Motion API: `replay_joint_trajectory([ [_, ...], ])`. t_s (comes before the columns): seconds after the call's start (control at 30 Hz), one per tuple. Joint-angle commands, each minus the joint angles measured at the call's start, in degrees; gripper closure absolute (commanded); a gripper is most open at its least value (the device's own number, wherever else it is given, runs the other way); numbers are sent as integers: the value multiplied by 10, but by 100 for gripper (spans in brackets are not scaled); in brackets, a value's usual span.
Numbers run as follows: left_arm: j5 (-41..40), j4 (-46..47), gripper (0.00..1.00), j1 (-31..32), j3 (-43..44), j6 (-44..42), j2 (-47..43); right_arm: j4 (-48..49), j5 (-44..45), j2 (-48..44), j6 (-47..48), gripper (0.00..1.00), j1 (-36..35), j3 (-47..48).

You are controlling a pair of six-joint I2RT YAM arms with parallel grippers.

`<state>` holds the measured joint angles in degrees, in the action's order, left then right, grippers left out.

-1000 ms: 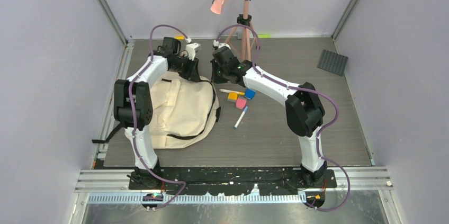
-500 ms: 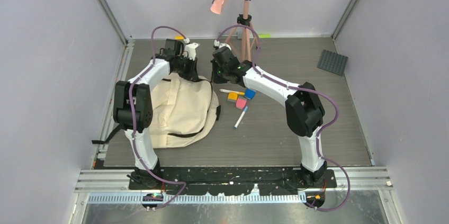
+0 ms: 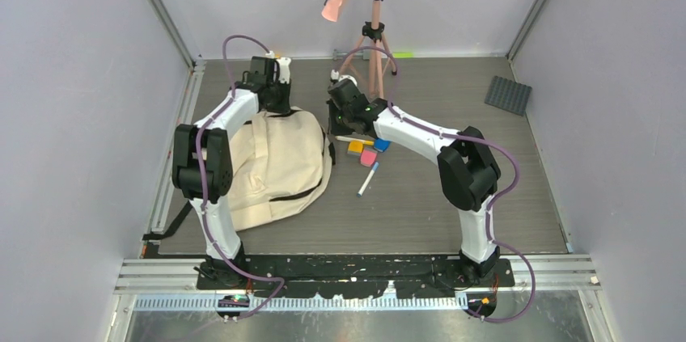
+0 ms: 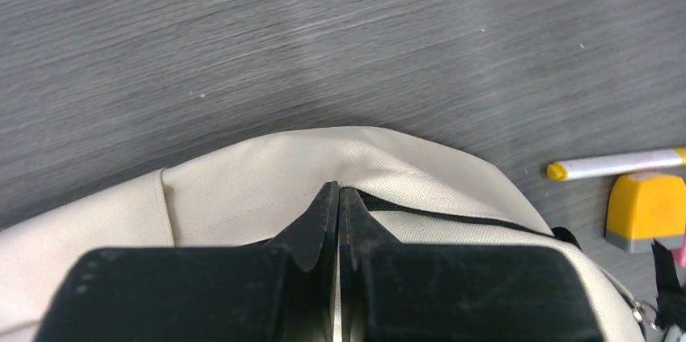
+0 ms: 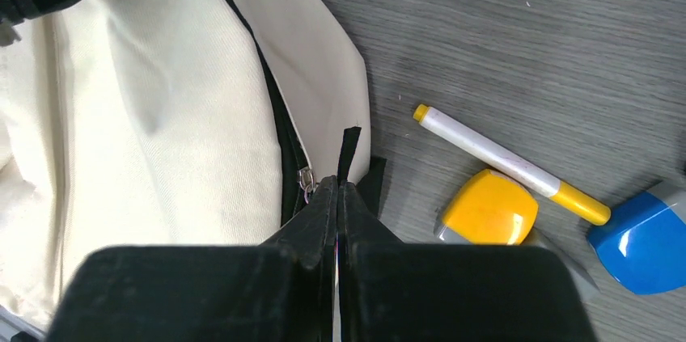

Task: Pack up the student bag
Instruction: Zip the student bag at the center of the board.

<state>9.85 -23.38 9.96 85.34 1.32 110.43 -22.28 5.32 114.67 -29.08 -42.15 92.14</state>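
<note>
The student bag, cream canvas with black straps, lies flat on the left of the table. My left gripper is at its far top edge, shut on a fold of cream fabric beside the black zip. My right gripper is at the bag's right top corner, shut on a black zip tab next to the metal puller. A white marker with yellow caps, a yellow block and a blue block lie just right of the bag. A pink block and a blue-capped pen lie nearer.
A tripod with a pink piece on top stands at the back centre, just behind my right gripper. A dark grey studded plate lies at the far right. Walls close in on both sides.
My left gripper has shut on the bag's top fabric. The top of the bag has shifted a little toward the far edge. My right arm has moved slightly nearer.
</note>
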Motion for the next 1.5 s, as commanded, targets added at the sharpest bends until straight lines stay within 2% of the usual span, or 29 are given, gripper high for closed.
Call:
replay_joint_trajectory([
  [0.0,-115,31,100,-27,42,42,-15,-9,5,-53,-2,99,-3,-6],
  [0.2,-153,3,100,-41,68,73,-4,-12,-2,-53,-2,99,-14,-9],
  [0.57,-188,-15,100,-90,62,117,-13,-19,-13,-57,-1,99,-28,-23],
  [0.7,-181,-17,100,-117,55,126,-21,-19,-15,-59,-1,99,-30,-26],
  [1.0,-122,-17,99,-118,30,132,-61,-17,-20,-53,1,99,-31,-14],
  [1.13,-110,-33,63,-110,23,153,-96,-17,-16,-54,7,99,-31,-11],
  [1.2,-102,-37,49,-107,16,177,-117,-17,-18,-53,9,99,-31,-9],
  [1.3,-60,-33,41,-105,-4,238,-154,-15,-21,-48,11,99,-31,-5],
  [1.47,-19,-10,37,-62,-62,335,-199,-10,-27,-43,10,99,-31,-2],
])
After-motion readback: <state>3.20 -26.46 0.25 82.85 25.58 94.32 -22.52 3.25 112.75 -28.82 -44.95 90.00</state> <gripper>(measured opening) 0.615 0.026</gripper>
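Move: The left hand already pinches the student bag's far rim at the zip, with the bag's middle some 14 cm back and 5 cm below; the zip slider lies about 13 cm to its right and 7 cm back. The right hand already has the zip's pull cord, the slider some 1 cm to its left. From that hand, the yellow eraser is about 7 cm right, level ahead and 8 cm below, and the yellow marker as far right and 2 cm farther out. The left hand drags the pinched far rim of the bag about 12 cm to the left, going slightly forward and up at first and turning some 30 degrees counter-clockwise, then opens, lets go of the cloth and climbs clear, easing back and a little right. Meanwhile the right hand keeps its shut grip on the pull cord, rises briefly and eases down again as it draws about 3 cm back with a slight shift left, and then holds there while the left hand leaves. ##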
